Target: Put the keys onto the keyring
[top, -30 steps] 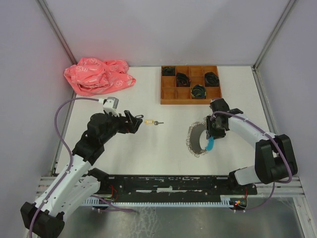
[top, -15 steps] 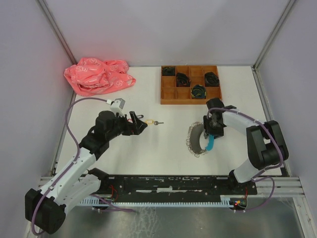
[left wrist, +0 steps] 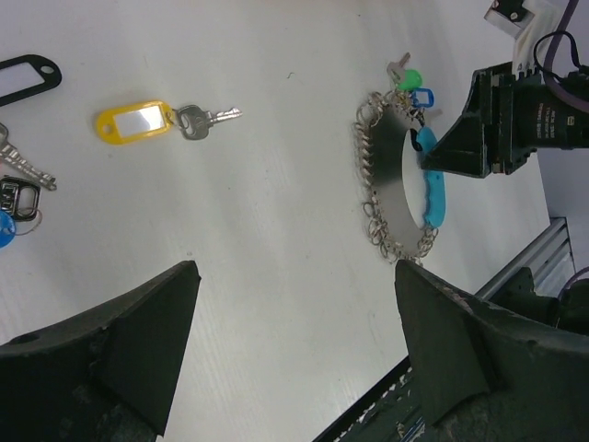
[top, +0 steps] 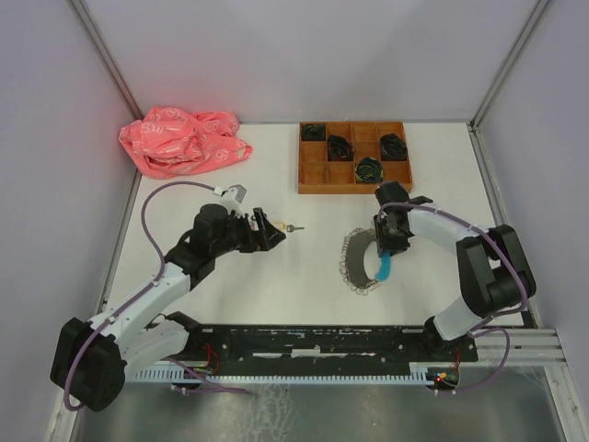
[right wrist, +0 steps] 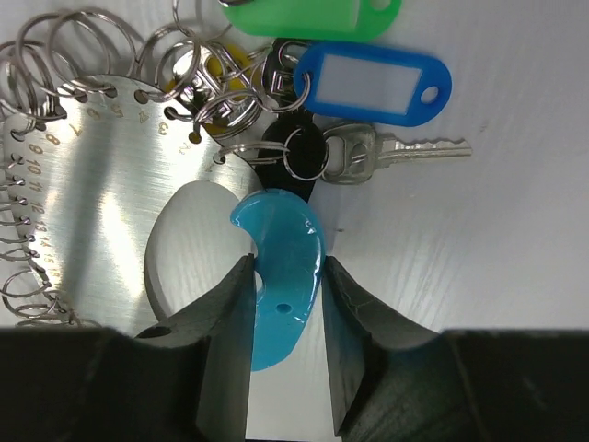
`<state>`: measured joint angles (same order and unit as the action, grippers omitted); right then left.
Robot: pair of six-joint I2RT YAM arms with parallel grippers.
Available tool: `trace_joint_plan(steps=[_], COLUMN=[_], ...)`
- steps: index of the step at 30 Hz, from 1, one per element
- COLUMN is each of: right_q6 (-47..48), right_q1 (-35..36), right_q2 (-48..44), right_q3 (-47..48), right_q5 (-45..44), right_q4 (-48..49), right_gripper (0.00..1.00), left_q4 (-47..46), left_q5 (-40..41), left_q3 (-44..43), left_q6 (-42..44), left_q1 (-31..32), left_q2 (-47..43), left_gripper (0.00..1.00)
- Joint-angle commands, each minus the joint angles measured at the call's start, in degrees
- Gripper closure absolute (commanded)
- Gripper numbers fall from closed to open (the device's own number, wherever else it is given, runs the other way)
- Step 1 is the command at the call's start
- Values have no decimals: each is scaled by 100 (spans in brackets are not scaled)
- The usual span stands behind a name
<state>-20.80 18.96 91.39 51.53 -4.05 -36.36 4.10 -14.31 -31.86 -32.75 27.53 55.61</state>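
A silver key with a yellow tag point(left wrist: 136, 122) lies on the white table ahead of my left gripper point(left wrist: 294, 318), which is open and empty well above the table. In the top view that key point(top: 282, 225) is right at my left gripper point(top: 272, 231). The keyring point(top: 361, 261) lies right of centre: a metal plate point(right wrist: 92, 175) edged with many split rings, with blue point(right wrist: 377, 81) and green point(right wrist: 313, 14) tagged keys on it. My right gripper point(right wrist: 285, 304) is shut on its light-blue curved section point(right wrist: 281, 262), also visible in the top view point(top: 384, 268).
A wooden compartment tray point(top: 313, 175) holding black coiled bundles stands at the back. A crumpled pink bag point(top: 182, 140) lies at the back left. More keys point(left wrist: 20, 166) and a black tag point(left wrist: 23, 78) lie at the left edge of the left wrist view.
My left arm has reached right, up to the yellow-tagged key. My right gripper has shifted slightly left and back, holding the keyring's blue section, and the ring moved slightly with it.
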Motion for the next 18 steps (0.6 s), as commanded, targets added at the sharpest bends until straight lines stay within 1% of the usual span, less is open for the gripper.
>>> trace_joint_plan(steps=[1,5,10,18], right_q6=[304,604,1000,1547], right_q1=[333,684,1112,1699], right_q2=[-385,-456,-478,-494], right_q3=[197,366,580,769], right_q5=[-38,-189,-280,-443], right_q4=[171,155,207,243], right_gripper=[67,70,72,74], left_q4=[-824,-1108,-1535,-2014], left_q5=[-292,-376,-524,-713], left_q3=[-10,-48,-58,-147], left_q6=[-385,-458,-583,-690], left_q1=[85,168,276,418], left_q2=[302,743,1260,1970], left_gripper=[7,7,7,8])
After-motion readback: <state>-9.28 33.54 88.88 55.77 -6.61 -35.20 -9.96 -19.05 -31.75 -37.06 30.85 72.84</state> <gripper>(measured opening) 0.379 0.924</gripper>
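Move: I still pinch the keyring's blue handle low over the table with my right hand; my open left gripper, which it is being brought towards, lies about 26 cm left, 4 cm ahead and 12 cm higher. From my left hand, the keyring's middle is roughly 21 cm right, 4 cm back and 12 cm down. The yellow-tagged key lies 5 cm ahead of my left hand and 2 cm right, and the clustered keys 3 cm ahead and 7 cm left, both some 13 cm down. I swing the keyring about 7 cm left towards my other gripper, raising it some 3 cm and turning it about 25 degrees counter-clockwise, my right fingers keeping their pinch on the blue handle. Meanwhile my left hand, fingers still wide open, comes to meet it, slanting right and down in about equal parts, some 6 cm in all, the fingers dipping slightly. ##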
